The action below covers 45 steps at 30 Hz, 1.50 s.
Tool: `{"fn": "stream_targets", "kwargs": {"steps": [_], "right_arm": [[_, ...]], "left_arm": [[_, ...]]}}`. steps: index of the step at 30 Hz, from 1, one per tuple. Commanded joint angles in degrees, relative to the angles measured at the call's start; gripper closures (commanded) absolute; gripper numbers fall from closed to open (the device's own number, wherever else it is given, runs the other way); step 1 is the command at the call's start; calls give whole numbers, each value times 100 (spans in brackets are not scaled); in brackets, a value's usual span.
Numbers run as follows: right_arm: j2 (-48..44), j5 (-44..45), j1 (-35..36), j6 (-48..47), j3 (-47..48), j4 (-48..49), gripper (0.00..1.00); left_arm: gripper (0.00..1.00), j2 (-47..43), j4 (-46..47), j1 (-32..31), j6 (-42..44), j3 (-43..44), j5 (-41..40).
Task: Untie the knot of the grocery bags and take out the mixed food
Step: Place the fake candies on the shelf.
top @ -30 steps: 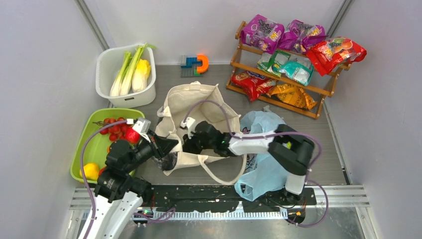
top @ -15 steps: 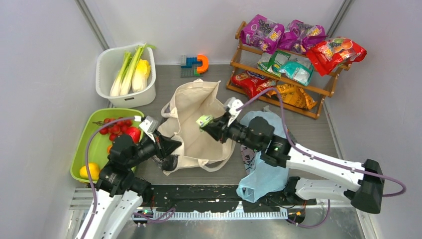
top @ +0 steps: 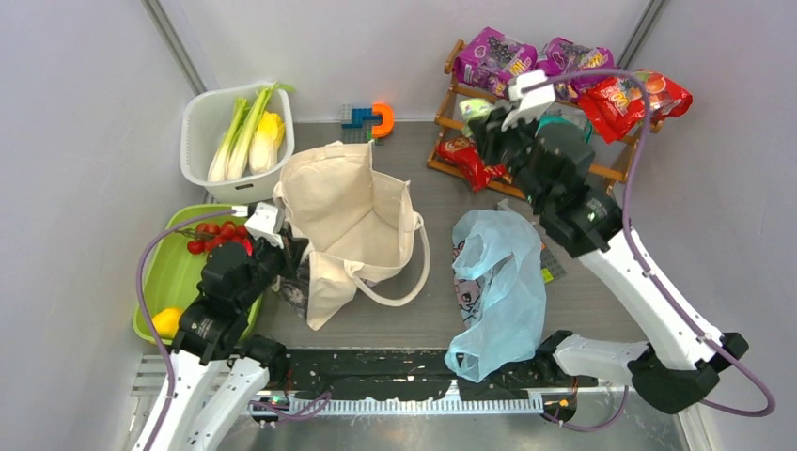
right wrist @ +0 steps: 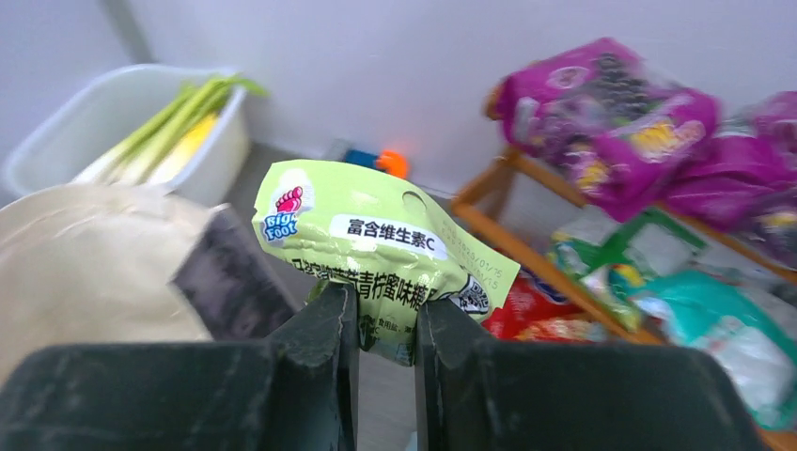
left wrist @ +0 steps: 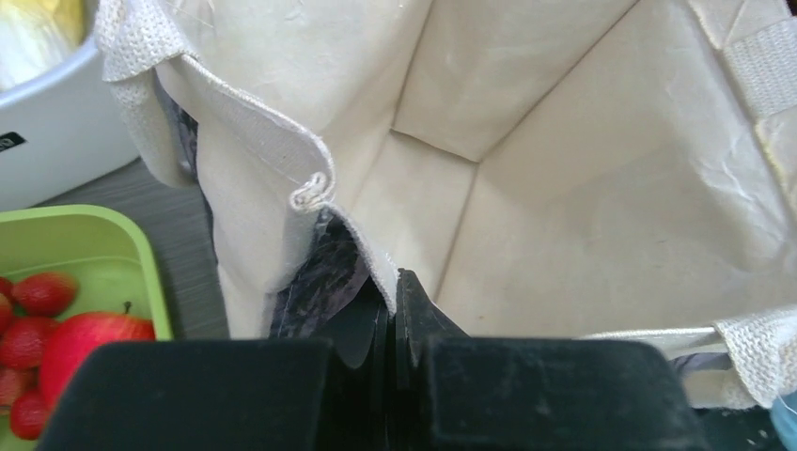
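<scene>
My left gripper (top: pixel 285 256) (left wrist: pixel 393 293) is shut on the near rim of the cream canvas tote (top: pixel 357 211) (left wrist: pixel 564 188), holding its mouth open. My right gripper (top: pixel 481 120) (right wrist: pixel 385 324) is shut on a light-green snack packet (top: pixel 473 106) (right wrist: pixel 376 240), up by the rack's left end. The light-blue plastic bag (top: pixel 503 282) lies slack right of the tote; the knot is out of view. Green-white stalks (top: pixel 240 132) and a yellow vegetable (top: pixel 268 139) lie in the white tub. Red fruits (top: pixel 214 240) and a yellow fruit (top: pixel 169 321) sit in the green tray.
A wooden rack (top: pixel 449 94) at the back right carries purple packets (top: pixel 496 58), teal packets (top: pixel 559 132), and red (top: pixel 473 155) and orange (top: pixel 556 180) packets. The white tub (top: pixel 193 113) and green tray (top: pixel 174 277) stand left. Toy blocks (top: pixel 368 117) lie at the back.
My right arm came out of the tote with the light-green packet and swung up and right to the rack. The tote's mouth now stands taller and wider. The left grip is unchanged.
</scene>
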Motion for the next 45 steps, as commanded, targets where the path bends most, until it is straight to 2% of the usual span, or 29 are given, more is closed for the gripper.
{"fn": "stream_targets", "kwargs": {"steps": [1, 6, 12, 18, 19, 21, 24, 35, 45], "right_arm": [[677, 297, -723, -110, 1068, -1095, 95], [1505, -192, -1423, 184, 1690, -1436, 95], [2471, -414, -1739, 489, 1614, -747, 95], [2930, 136, -1742, 703, 794, 762, 95], [2939, 228, -1742, 683, 431, 1461, 95], [3024, 422, -1742, 434, 11, 2442, 95], [3448, 614, -1742, 75, -64, 3277, 95], [4768, 963, -1751, -982, 581, 4223, 95], [5201, 1223, -1798, -1254, 905, 4882, 95]], "left_arm": [[100, -15, 263, 34, 573, -305, -629], [100, -34, 336, 34, 676, -495, -590], [100, 30, 359, 34, 722, -529, -513], [100, 20, 357, 36, 753, -560, -513], [100, 26, 368, 34, 761, -561, -525], [100, 64, 370, 34, 773, -552, -540], [100, 112, 349, 34, 782, -545, -559], [100, 211, 336, 34, 802, -545, -645], [100, 308, 337, 34, 827, -546, -667]]}}
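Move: The free spot at the left end of the middle shelf lies about 34 cm ahead of my right hand, which holds the green candy pack, some 8 cm to its right and 23 cm lower. From that hand, the green bag is about 33 cm ahead, 15 cm right and 24 cm lower; the red bag on the bottom shelf is 25 cm ahead, 9 cm right and 33 cm lower. My left hand has the spot roughly 40 cm ahead, 38 cm right and slightly lower. Still pinching the candy pack, I swing my right hand a little rightward, then sweep it forward and down, about 27 cm out and 21 cm lower, to the rack's left end. I turn it some 25 degrees clockwise and dip the fingers, then level them again. My left hand keeps its pinch on the tote bag's rim, easing a couple of centimetres forward. ##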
